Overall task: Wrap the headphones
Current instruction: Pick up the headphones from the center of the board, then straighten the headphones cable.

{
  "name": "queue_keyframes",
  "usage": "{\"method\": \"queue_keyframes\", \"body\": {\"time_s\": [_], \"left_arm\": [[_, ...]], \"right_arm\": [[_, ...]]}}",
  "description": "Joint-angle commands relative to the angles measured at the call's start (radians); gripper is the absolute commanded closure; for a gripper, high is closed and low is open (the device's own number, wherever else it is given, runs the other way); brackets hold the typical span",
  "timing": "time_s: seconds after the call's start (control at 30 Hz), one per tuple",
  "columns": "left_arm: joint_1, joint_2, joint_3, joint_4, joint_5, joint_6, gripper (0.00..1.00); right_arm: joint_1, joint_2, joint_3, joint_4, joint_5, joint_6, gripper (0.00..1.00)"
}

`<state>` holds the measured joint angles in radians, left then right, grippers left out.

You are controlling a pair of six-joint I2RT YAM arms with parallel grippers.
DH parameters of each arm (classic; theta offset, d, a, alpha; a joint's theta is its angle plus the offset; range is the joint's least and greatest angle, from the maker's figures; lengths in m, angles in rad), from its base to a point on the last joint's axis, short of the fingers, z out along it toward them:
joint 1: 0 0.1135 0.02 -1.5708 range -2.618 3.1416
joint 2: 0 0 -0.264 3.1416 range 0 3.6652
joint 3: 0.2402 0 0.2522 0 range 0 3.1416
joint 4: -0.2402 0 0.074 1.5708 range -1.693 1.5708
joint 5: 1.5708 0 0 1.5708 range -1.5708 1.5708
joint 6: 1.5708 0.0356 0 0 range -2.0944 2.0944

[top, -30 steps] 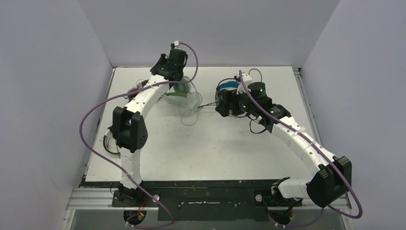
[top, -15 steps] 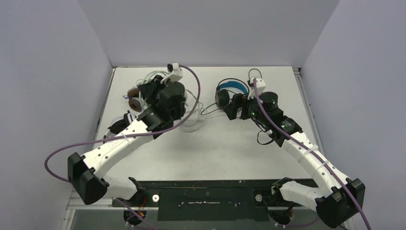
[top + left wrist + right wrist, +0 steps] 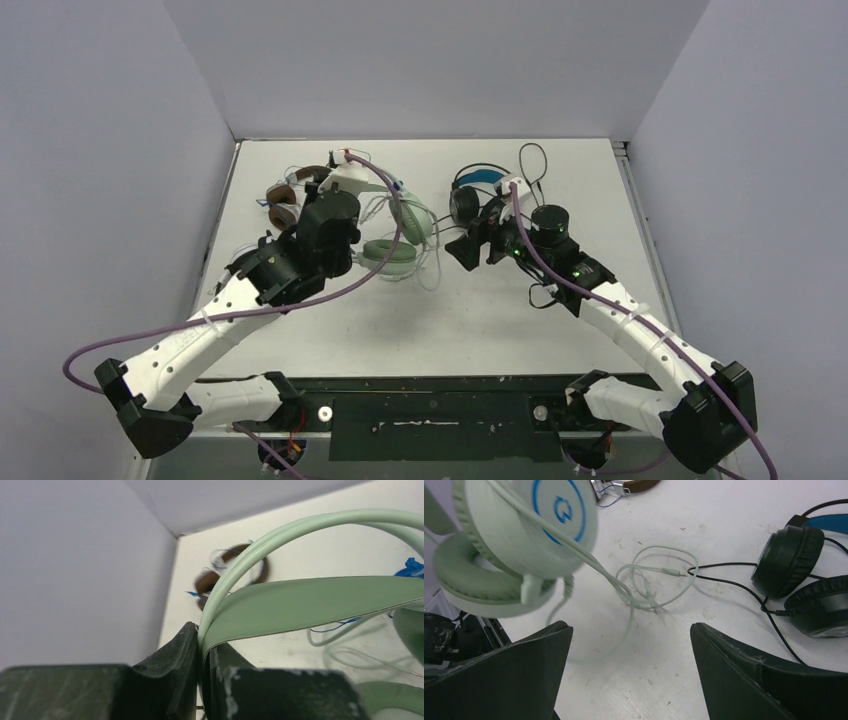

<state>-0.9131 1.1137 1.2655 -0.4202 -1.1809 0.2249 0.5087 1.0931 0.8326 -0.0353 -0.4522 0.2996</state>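
My left gripper (image 3: pixel 204 645) is shut on the headband (image 3: pixel 310 605) of the mint green headphones (image 3: pixel 400 235) and holds them tilted above the table's middle. One mint earcup (image 3: pixel 524 525) hangs at the top left of the right wrist view. The mint cord (image 3: pixel 649 580) trails down into loose loops on the table. My right gripper (image 3: pixel 631 630) stands wide open well above the table, short of those loops, with nothing between its fingers. The black headphones with a blue headband (image 3: pixel 478 190) lie just beyond my right gripper (image 3: pixel 462 248). The brown headphones (image 3: pixel 283 200) lie at the far left.
The black cord (image 3: pixel 734 582) runs from the black earcups (image 3: pixel 794 555) towards the mint plug. Side walls close in the table (image 3: pixel 560 330) on the left, right and back. The left arm's purple cable (image 3: pixel 200 315) sweeps across the near left.
The left arm has swung back towards the near side, carrying the mint headphones to the middle. The right gripper has opened wider and shifted slightly towards the near side.
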Motion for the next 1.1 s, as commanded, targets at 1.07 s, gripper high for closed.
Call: {"method": "queue_keyframes", "body": {"time_s": [1.07], "left_arm": [[0.184, -0.115, -0.132, -0.069, 0.612, -0.19, 1.0]], "right_arm": [[0.097, -0.097, -0.05, 0.143, -0.382, -0.144, 0.46]]}}
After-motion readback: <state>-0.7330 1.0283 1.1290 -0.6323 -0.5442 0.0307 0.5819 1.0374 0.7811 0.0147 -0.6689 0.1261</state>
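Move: The green headphones are already held by the headband in the left fingers, well above the board; their ear cups sit about 11 cm to that hand's right, 7 cm back and 6 cm lower. Brown headphones lie on the board 20 cm ahead of the left hand, 10 cm left, 24 cm below. From the open right hand, the cups are some 14 cm left, 6 cm back and 6 cm higher; the blue-banded black headphones are 20 cm ahead, 5 cm right, 11 cm below. Down about 10 cm goes the left hand, drifting some 3 cm right, tipping its fingers down and turning clockwise roughly 20 degrees, its grip on the green headband kept. The right hand draws back about 5 cm and a little left towards the ear cups, turning counter-clockwise, and closes its fingers to a bit over half open beside the hanging cable; a touch there can't be seen. ##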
